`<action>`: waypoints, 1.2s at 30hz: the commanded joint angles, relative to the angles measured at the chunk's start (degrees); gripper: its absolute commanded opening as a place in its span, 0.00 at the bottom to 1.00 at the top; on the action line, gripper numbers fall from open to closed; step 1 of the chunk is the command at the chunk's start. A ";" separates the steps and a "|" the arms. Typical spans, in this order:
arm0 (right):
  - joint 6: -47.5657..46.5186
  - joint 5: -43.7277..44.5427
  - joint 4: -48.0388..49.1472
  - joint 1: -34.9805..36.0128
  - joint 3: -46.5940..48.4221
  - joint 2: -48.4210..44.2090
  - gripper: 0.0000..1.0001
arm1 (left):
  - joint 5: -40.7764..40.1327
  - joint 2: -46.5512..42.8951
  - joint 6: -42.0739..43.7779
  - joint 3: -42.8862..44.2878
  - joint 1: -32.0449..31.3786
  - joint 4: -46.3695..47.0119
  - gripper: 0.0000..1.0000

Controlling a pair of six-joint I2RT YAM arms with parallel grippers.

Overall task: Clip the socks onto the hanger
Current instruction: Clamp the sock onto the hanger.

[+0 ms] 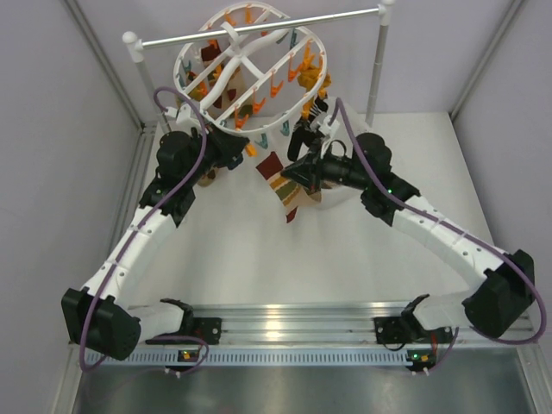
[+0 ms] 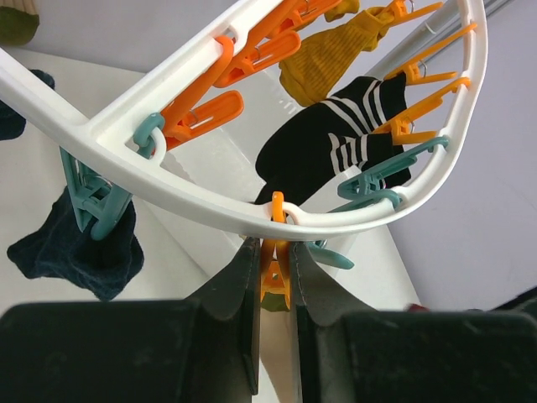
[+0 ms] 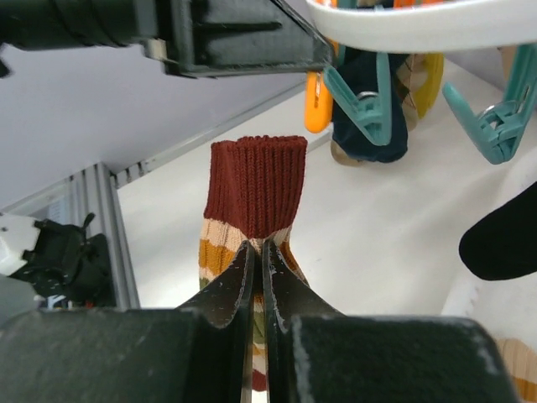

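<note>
The white oval hanger (image 1: 231, 79) hangs from the rail with orange and teal clips and several socks on it. My left gripper (image 2: 275, 252) is shut on an orange clip (image 2: 277, 264) that dangles from the hanger's rim (image 2: 210, 214). My right gripper (image 3: 258, 250) is shut on a striped sock with a dark red cuff (image 3: 256, 183), held upright just below the hanger's rim (image 3: 419, 29); in the top view this sock (image 1: 280, 185) hangs between the two grippers. A black striped sock (image 2: 336, 143), a mustard sock (image 2: 336, 54) and a navy sock (image 2: 75, 248) hang clipped.
The silver rail (image 1: 259, 26) on white posts stands at the back. Teal clips (image 3: 369, 101) dangle right above the held sock, with the left gripper's black body (image 3: 235, 34) close by. Grey walls flank the white table (image 1: 241, 259); a metal rail (image 1: 293, 323) runs along the near edge.
</note>
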 commanded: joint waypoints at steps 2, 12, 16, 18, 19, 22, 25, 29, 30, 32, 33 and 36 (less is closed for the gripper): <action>-2.46 5.42 8.15 2.60 -0.75 5.04 0.00 | -1.31 -0.50 -1.16 2.97 0.71 6.87 0.00; -2.73 5.34 15.98 2.42 1.97 12.62 0.00 | -0.61 -1.29 -1.51 2.35 0.71 7.13 0.00; -2.03 4.99 16.33 2.16 2.15 12.71 0.00 | -0.52 -1.47 -1.60 2.18 0.71 7.13 0.00; -1.41 4.72 16.68 1.81 2.41 12.88 0.00 | -0.17 -1.38 -1.68 2.09 0.80 7.13 0.00; -1.15 4.20 16.86 1.72 2.50 12.97 0.00 | -0.08 -1.38 -1.68 2.00 0.71 7.13 0.00; -0.09 2.89 17.47 1.20 3.63 13.50 0.00 | 0.18 -1.12 -1.86 2.00 0.71 7.39 0.00; 0.79 2.18 18.09 0.93 4.43 14.11 0.00 | 0.88 -0.68 -2.21 2.09 0.71 7.83 0.00; 2.54 1.30 18.00 0.32 6.01 15.25 0.00 | 1.67 -0.42 -2.56 2.18 0.80 8.10 0.00; 2.63 1.04 18.09 0.23 6.19 15.43 0.00 | 1.94 -0.41 -2.65 2.18 0.80 8.10 0.00; 3.07 1.21 18.35 0.05 6.63 15.87 0.00 | 2.03 -0.41 -2.74 2.18 0.71 8.18 0.00; 3.07 1.21 18.53 0.05 6.72 15.96 0.00 | 2.11 -0.33 -2.74 2.18 0.80 8.18 0.00; 3.51 1.47 18.62 0.14 7.86 16.49 0.00 | 2.38 -0.50 -2.91 2.00 0.71 8.01 0.00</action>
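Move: The left hand already grips the orange clip at the hanger's near rim, the clip's middle lying some 2 cm below its hand point, 1 cm ahead and 1 cm to the right. From the right hand, which holds the striped sock, that clip is about 8 cm ahead, 9 cm left and roughly level. The nearest teal clip hangs some 10 cm ahead and 7 cm left of the right hand, also level; the black sock is about 8 cm ahead, 1 cm left and 3 cm lower. Still pinching the striped sock just below its maroon cuff, the right hand sinks about 7 cm while pushing forward and left towards the orange clip, then nearly stops its advance and rises about 4 cm to bring the cuff up to the jaws. In all it goes some 6 cm forward and 5 cm left, fingers shut. The left hand keeps its grip on the clip. ##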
